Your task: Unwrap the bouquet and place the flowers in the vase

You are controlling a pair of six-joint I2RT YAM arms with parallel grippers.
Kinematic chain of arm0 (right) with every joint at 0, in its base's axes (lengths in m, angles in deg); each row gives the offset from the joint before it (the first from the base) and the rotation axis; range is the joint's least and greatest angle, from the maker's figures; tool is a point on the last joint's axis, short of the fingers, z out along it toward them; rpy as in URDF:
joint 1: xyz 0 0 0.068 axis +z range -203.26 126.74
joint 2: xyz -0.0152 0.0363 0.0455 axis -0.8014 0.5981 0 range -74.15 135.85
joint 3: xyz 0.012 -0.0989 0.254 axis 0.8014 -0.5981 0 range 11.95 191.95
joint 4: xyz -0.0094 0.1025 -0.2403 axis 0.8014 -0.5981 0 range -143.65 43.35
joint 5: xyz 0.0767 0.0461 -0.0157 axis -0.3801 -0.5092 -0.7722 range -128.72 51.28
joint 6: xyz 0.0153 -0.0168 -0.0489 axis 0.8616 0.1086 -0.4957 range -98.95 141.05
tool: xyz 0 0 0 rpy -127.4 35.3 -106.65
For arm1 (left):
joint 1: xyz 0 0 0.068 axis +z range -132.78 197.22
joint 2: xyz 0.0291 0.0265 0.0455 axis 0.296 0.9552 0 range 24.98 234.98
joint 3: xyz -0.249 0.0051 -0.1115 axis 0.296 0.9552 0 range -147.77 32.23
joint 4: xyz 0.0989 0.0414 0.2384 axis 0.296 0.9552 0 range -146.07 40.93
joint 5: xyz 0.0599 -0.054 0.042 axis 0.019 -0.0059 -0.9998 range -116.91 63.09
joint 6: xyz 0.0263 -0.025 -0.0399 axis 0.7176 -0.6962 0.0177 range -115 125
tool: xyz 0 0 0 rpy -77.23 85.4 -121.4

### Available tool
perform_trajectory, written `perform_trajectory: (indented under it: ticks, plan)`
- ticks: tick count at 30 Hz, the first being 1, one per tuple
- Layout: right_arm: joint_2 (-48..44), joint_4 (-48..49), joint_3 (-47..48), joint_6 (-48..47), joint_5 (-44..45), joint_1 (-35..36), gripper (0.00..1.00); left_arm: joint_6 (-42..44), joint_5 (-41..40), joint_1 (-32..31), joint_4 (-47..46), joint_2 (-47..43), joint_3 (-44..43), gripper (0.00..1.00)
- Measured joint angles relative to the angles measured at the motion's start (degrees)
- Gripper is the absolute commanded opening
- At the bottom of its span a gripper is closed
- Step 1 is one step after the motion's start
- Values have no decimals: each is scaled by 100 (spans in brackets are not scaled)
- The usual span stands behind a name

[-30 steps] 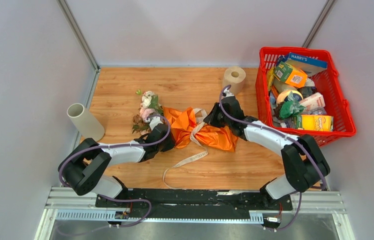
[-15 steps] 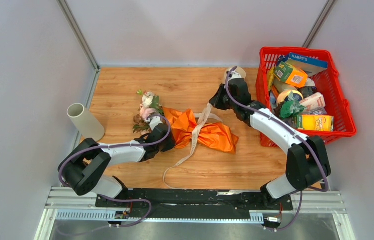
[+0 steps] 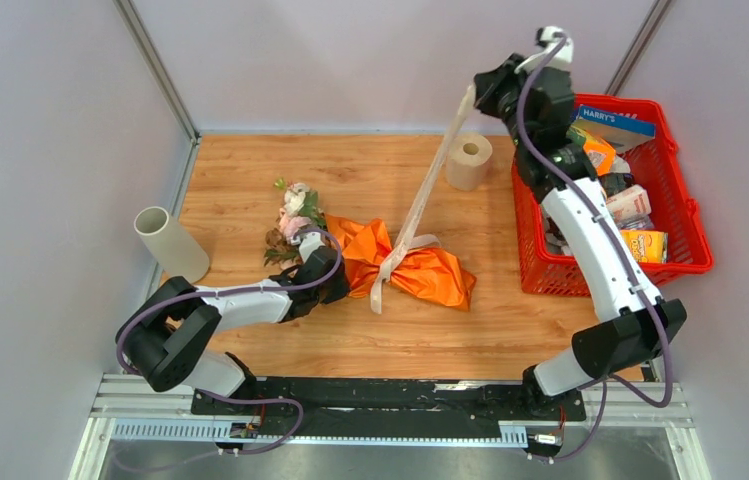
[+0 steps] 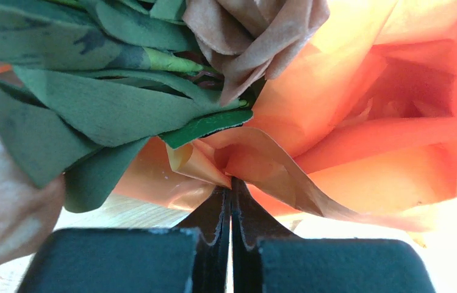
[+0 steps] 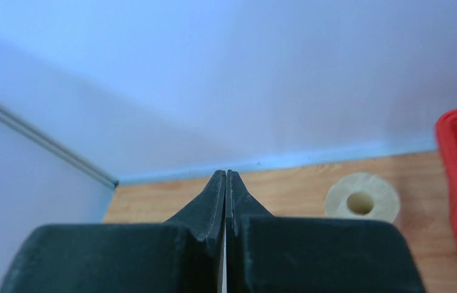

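The bouquet (image 3: 420, 272) lies on the table in orange paper (image 4: 360, 122), its flowers (image 3: 295, 215) pointing left. My left gripper (image 3: 338, 284) is shut on the paper's edge (image 4: 231, 183), just below a brown rose (image 4: 250, 30) and green leaves (image 4: 110, 104). A beige ribbon (image 3: 435, 180) runs taut from the bouquet's waist up to my right gripper (image 3: 478, 88), which is raised high at the back and shut on it. The right wrist view shows those jaws pressed together (image 5: 225, 177); the ribbon is hidden there. The vase (image 3: 170, 243) stands at the table's left edge.
A toilet paper roll (image 3: 469, 160) stands at the back, also in the right wrist view (image 5: 362, 198). A red basket (image 3: 685, 215) full of groceries fills the right side, under my right arm. A short ribbon tail (image 3: 378, 292) lies beside the bouquet.
My right gripper has risen from the bouquet up and back to the right, pulling the ribbon taut and dragging its long loose tail off the table. The left gripper has stayed on the paper.
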Motion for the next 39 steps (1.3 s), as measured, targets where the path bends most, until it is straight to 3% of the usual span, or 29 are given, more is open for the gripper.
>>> perform_trajectory:
  ticks: [6, 12, 14, 16, 19, 24, 27, 32, 39]
  plan:
    - [173, 33, 1174, 35, 59, -575, 0, 2, -44, 0, 140, -11, -57, 0]
    - [409, 114, 1886, 42, -205, -577, 0, 0, -46, 0, 166, -13, -68, 0]
    - [398, 157, 1834, 90, -575, -570, 8, 0, -44, 0, 166, -15, -68, 0]
    - [195, 275, 1303, 184, -946, -533, 28, 4, -44, 0, 164, -17, -68, 0]
    - [-286, 262, -136, 278, -1180, -396, 43, 26, -46, 0, 197, -44, -66, 0]
    - [-343, 17, -1991, 330, -1285, -153, 54, 76, -44, 0, 232, -205, 59, 0]
    - [-177, -184, -2544, 310, -1239, -28, 63, 90, -44, 0, 232, -284, 129, 0]
    - [166, -247, -2767, 286, -1143, 262, 73, 107, -31, 0, 177, -328, 192, 0]
    - [927, -197, -2806, 428, -1126, 1080, 75, 131, 9, 0, 118, -334, 221, 0]
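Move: The right hand, shut on the ribbon's free end, has the ribbon knot on the orange wrap about 12 cm back, 15 cm left and 38 cm below. The paper roll stands some 8 cm ahead of this hand, 2 cm right and 36 cm below; the flowers lie roughly 20 cm left of the knot and 8 cm farther out. From the left hand, still pinching the wrap's edge, the knot is about 7 cm ahead, 9 cm right and 3 cm up. Right hand pulls the ribbon 12 cm higher, then releases it, diving some 40 cm down towards the knot. ##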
